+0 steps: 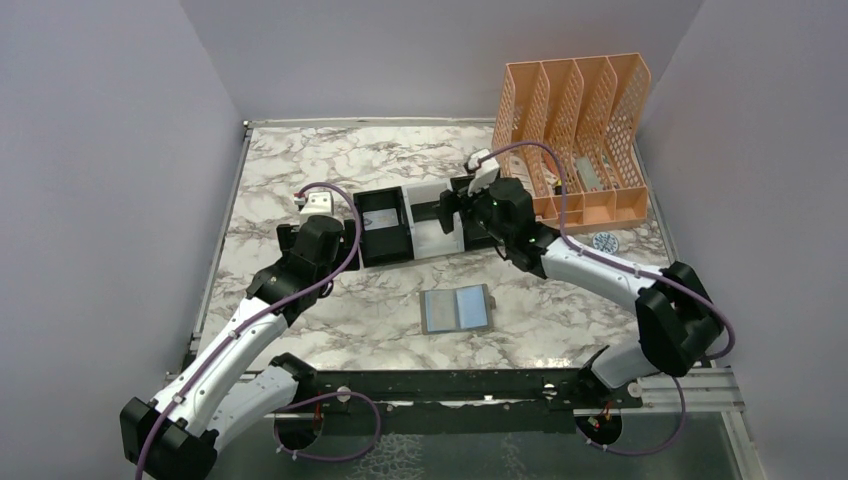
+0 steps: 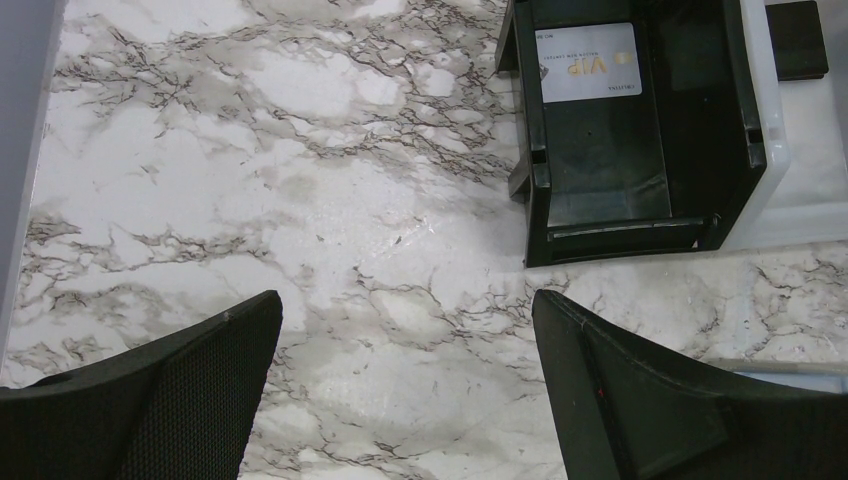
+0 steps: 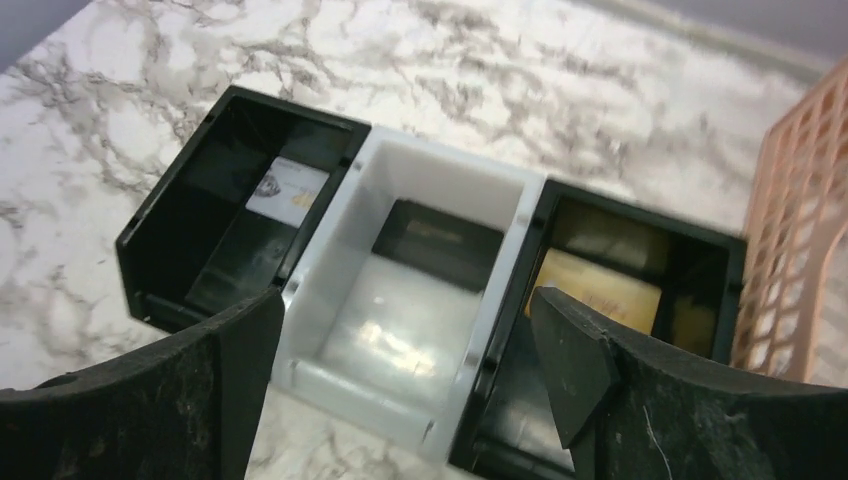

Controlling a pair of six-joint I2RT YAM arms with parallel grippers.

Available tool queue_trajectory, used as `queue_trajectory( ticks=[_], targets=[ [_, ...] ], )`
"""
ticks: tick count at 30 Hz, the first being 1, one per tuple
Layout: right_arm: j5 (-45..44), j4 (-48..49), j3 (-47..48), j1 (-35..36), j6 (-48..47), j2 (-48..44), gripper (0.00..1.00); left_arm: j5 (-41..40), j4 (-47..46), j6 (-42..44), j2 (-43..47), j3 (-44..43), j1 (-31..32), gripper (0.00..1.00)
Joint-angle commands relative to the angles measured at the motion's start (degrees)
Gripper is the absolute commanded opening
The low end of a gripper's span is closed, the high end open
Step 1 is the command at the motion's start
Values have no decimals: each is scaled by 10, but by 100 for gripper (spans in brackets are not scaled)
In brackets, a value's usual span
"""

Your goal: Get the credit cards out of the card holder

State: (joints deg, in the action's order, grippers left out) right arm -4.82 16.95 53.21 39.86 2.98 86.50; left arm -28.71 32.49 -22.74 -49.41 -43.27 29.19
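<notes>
The card holder (image 1: 456, 309) lies open and flat on the marble table, blue-grey inside facing up, apart from both grippers. A black-and-white three-compartment tray (image 1: 388, 255) stands behind it. A gold-yellow credit card (image 3: 600, 290) lies in its right black compartment, a white card (image 2: 588, 62) in the left black one, where it also shows in the right wrist view (image 3: 288, 190), and a dark card (image 3: 440, 240) in the white middle one. My left gripper (image 2: 405, 310) is open and empty over bare marble beside the tray's left end (image 1: 345, 245). My right gripper (image 3: 405, 300) is open and empty above the tray's middle (image 1: 447, 212).
A peach mesh file rack (image 1: 580, 130) stands at the back right, close behind the right arm. A small round blue-patterned object (image 1: 605, 241) lies in front of it. Purple walls enclose the table on the left, back and right.
</notes>
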Motion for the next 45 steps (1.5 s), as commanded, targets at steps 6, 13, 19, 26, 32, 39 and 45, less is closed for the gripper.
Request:
queue_trajectory(
  ticks=[6, 13, 19, 26, 32, 39, 45],
  targets=[
    [118, -159, -115, 0, 312, -105, 78, 7, -2, 5, 5, -1, -5, 99],
    [-6, -261, -128, 71, 329, -109, 64, 8, -2, 6, -3, -1, -6, 99],
    [-77, -309, -98, 139, 337, -59, 61, 7, -1, 6, -12, -1, -7, 99],
    [-85, -301, -81, 182, 363, -22, 60, 6, -2, 6, -19, -1, -8, 99],
    [-93, -316, -52, 201, 366, 18, 59, 7, -2, 6, -25, -2, -8, 99],
    [-110, -331, -29, 204, 368, 54, 58, 7, -3, 5, -18, 0, -9, 99],
    [-133, -372, -9, 205, 380, 105, 56, 11, -3, 7, -27, -2, -9, 99]
  ],
)
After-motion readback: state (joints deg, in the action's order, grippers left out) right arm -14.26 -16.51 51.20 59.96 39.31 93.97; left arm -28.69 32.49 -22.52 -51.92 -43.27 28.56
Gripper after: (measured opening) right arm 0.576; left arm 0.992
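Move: The open card holder lies flat, some 17 cm back from the right hand, about 3 cm to its right and 18 cm below. The white tray's middle is about 5 cm ahead, 4 cm left and 17 cm below the right hand. The right black tray is 7 cm ahead and 9 cm right. From the left hand the card holder is roughly 27 cm right, 6 cm back and 17 cm below. Onto the card holder's left page comes the right hand, empty, swinging back from above the trays and down, about 17 cm each way; fast at first, then easing into a slow descent. The wrist tips down some 40 degrees, so the fingers point steeply at the page, and the fingers narrow from nearly full opening to a little over half, staying open just above the page. ##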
